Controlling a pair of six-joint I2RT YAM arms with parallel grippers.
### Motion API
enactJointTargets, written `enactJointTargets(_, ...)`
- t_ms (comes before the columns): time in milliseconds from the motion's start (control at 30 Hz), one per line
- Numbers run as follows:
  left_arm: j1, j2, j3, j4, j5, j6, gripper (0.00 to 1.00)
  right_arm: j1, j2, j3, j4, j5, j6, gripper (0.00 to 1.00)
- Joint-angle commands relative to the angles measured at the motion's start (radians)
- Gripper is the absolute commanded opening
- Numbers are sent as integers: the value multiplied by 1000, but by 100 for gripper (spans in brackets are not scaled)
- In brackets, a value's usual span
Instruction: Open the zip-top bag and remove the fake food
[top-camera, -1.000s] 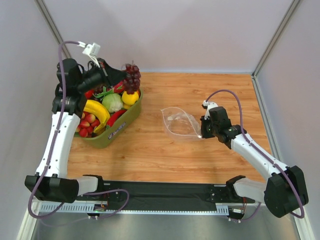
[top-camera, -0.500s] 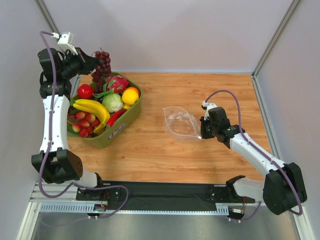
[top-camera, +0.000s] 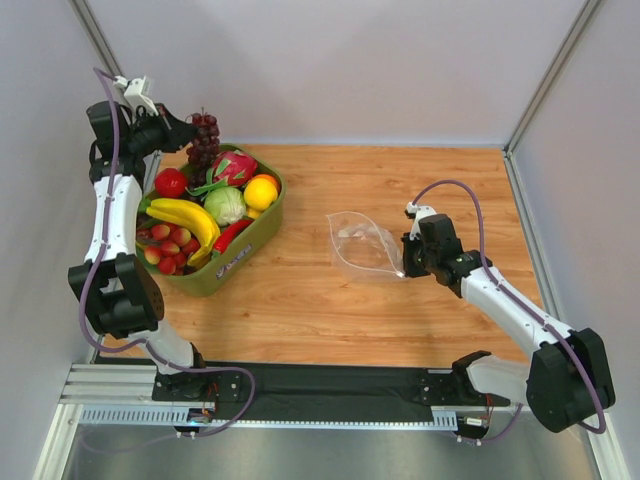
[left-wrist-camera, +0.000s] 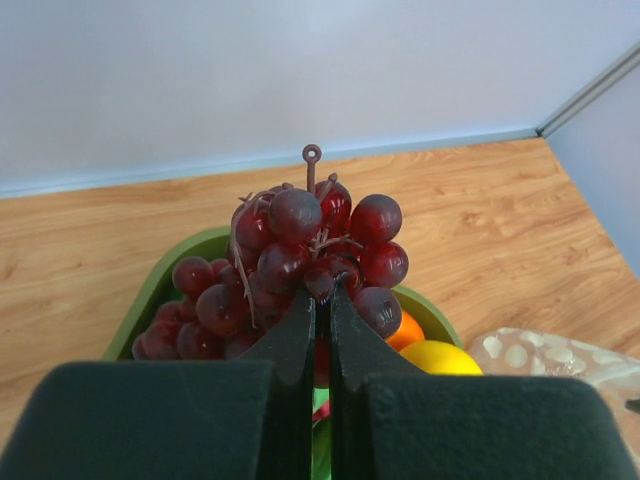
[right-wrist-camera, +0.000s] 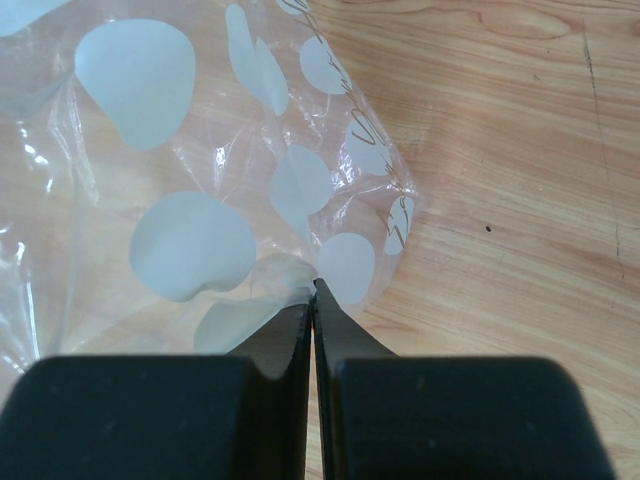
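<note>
The clear polka-dot zip-top bag stands open on the wooden table, right of centre, and nothing shows inside it. My right gripper is shut on its near right corner; in the right wrist view the fingertips pinch the plastic of the bag. My left gripper is raised at the back left, shut on the dark purple grape bunch, a piece of the fake food. In the left wrist view the grapes hang at the tip of the left gripper, above the bin.
The olive-green bin stands at the left, holding a banana, a lemon, a red fruit, a chili, a green cabbage and a pink dragon fruit. Walls close in behind and at both sides.
My left arm has carried the grape bunch from over the bin's back right rim leftwards to above its back left. The right gripper and the bag have stayed put.
</note>
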Motion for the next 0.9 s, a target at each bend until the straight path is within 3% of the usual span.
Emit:
enactJointTargets(0,6,-21,-31,37,56,56,0,-6,-20,-7,24,2,8,0)
enactJointTargets(433,8,-153,-234,-6,92,133,0,-6,-20,-9,30,-15,10,0)
enactJointTargets(867,8,-181,-280,-61,302,208,0,-6,-32,-15,28,-22,10,0)
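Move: The left hand holds the grapes by the stem. Their place among the fruit in the green basket is about 2 cm back, 3 cm to the right and 13 cm below. The tomato is some 5 cm back and 6 cm left of the hand, the dragon fruit 2 cm back and 8 cm right, the cabbage 10 cm back and 6 cm right, all about 14 cm down. From the right hand, that place is roughly 20 cm ahead, 43 cm left and 10 cm up. Down first, quickly, by nearly 6 cm, the left hand lowers the grapes towards the far end of the basket. It then draws back some 6 cm in all and a little right at about that height, towards over the cabbage, turning about 10 degrees clockwise. Its fingers stay shut on the stem. The right hand stays put, still pinching the bag's edge. ##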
